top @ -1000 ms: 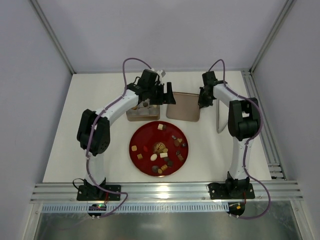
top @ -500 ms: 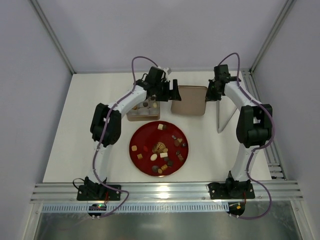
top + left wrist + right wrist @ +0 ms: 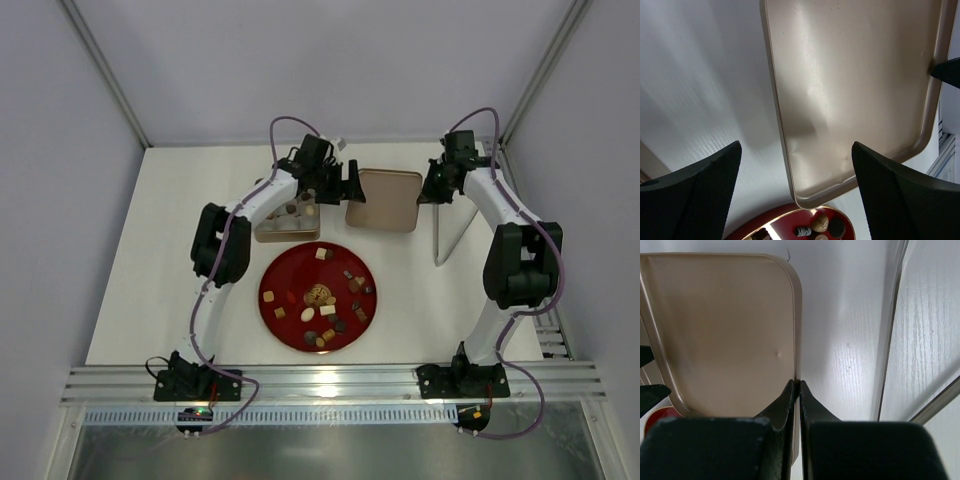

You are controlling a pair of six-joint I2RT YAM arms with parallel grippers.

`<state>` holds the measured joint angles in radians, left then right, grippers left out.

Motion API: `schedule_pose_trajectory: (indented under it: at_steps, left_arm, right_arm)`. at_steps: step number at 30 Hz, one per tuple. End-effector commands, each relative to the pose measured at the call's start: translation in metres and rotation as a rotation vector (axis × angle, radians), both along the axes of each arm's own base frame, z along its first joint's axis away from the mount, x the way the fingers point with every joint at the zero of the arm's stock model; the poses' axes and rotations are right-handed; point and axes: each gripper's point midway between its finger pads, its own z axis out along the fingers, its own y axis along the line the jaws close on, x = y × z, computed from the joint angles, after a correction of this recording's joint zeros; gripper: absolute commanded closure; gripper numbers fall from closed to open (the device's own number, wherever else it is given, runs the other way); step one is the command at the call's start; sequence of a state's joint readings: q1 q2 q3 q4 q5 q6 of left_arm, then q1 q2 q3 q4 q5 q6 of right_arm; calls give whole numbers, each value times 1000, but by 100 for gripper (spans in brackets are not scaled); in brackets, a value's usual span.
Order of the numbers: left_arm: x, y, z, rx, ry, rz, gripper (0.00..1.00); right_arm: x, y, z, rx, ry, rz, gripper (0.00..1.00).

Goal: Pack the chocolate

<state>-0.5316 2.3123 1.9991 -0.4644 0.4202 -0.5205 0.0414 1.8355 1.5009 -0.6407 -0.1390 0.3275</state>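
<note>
The chocolate (image 3: 322, 300) lies as several small dark, tan and cream pieces on the red plate (image 3: 290, 318); a few pieces (image 3: 821, 223) show at the bottom of the left wrist view. A gold tray (image 3: 385, 200) sits behind the plate. My right gripper (image 3: 432, 192) is shut on its right rim (image 3: 798, 340). My left gripper (image 3: 350, 186) hangs open over the tray's left edge (image 3: 777, 100), its fingers (image 3: 695, 195) wide apart and touching nothing.
A gold box (image 3: 272, 234) with a few sweets in it stands left of the tray, under the left arm. A thin grey rod (image 3: 440, 232) leans at the right, near the metal rail (image 3: 520, 200).
The right gripper has carried the gold tray back and to the right. The left gripper has followed along its left edge with its jaws a little wider.
</note>
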Motion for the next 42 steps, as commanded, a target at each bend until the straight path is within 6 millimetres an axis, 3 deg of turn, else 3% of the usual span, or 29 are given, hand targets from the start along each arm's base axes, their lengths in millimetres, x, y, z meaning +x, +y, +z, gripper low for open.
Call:
schedule_pose_trajectory:
  at_steps: [1, 9, 13, 24, 25, 28, 31, 32, 34, 35, 36, 37, 42]
  left_arm:
    - [5, -6, 25, -66, -22, -22, 11]
    - [-3, -23, 37, -193, 48, -47, 15]
    - [-11, -29, 48, -265, 76, -60, 25]
    - [-26, -28, 57, -301, 120, -77, 75]
    - [-28, -28, 57, -305, 133, -76, 85]
    - [-31, -28, 61, -315, 152, -69, 100]
    - [-35, -25, 68, -319, 154, -62, 100]
    - [-37, -24, 70, -319, 160, -57, 100]
    - [-40, -19, 81, -320, 158, -45, 100]
    - [-44, -16, 81, -311, 186, -30, 100]
    - [-43, -12, 92, -320, 184, -21, 100]
    - [-45, -10, 95, -324, 197, -14, 100]
    - [-63, 7, 114, -353, 359, 23, 100]
  right_arm:
    - [2, 8, 35, 60, -93, 29, 96]
    - [-3, 25, 38, 162, -103, 53, 96]
    - [-5, 26, 37, 173, -107, 55, 96]
    - [-15, 38, 40, 200, -126, 85, 96]
    - [-16, 40, 40, 199, -125, 88, 96]
    - [-19, 44, 42, 178, -140, 100, 96]
    - [-22, 44, 45, 138, -154, 102, 79]
    - [-23, 45, 46, 121, -162, 107, 63]
    - [-29, 43, 58, 67, -211, 101, 46]
    - [-32, 44, 64, 37, -236, 106, 42]
    - [-41, 53, 85, 3, -303, 148, 38]
    - [-46, 49, 87, -62, -321, 135, 32]
    - [-91, 93, 127, -223, -507, 322, 26]
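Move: The left hand's open fingers stand at the left edge of the raised brown lid, whose middle is about 7 cm to their right and 2 cm ahead, at nearly their height. The chocolate box lies some 16 cm left, 2 cm back and 8 cm below that hand; the red plate, 9 cm left, 24 cm back and 9 cm below. The right hand already grips the lid's right edge, its middle about 8 cm left, level and straight across. Left hand pinches the lid's left edge, rising backward about 5 cm; right lets go, rising left and back. ##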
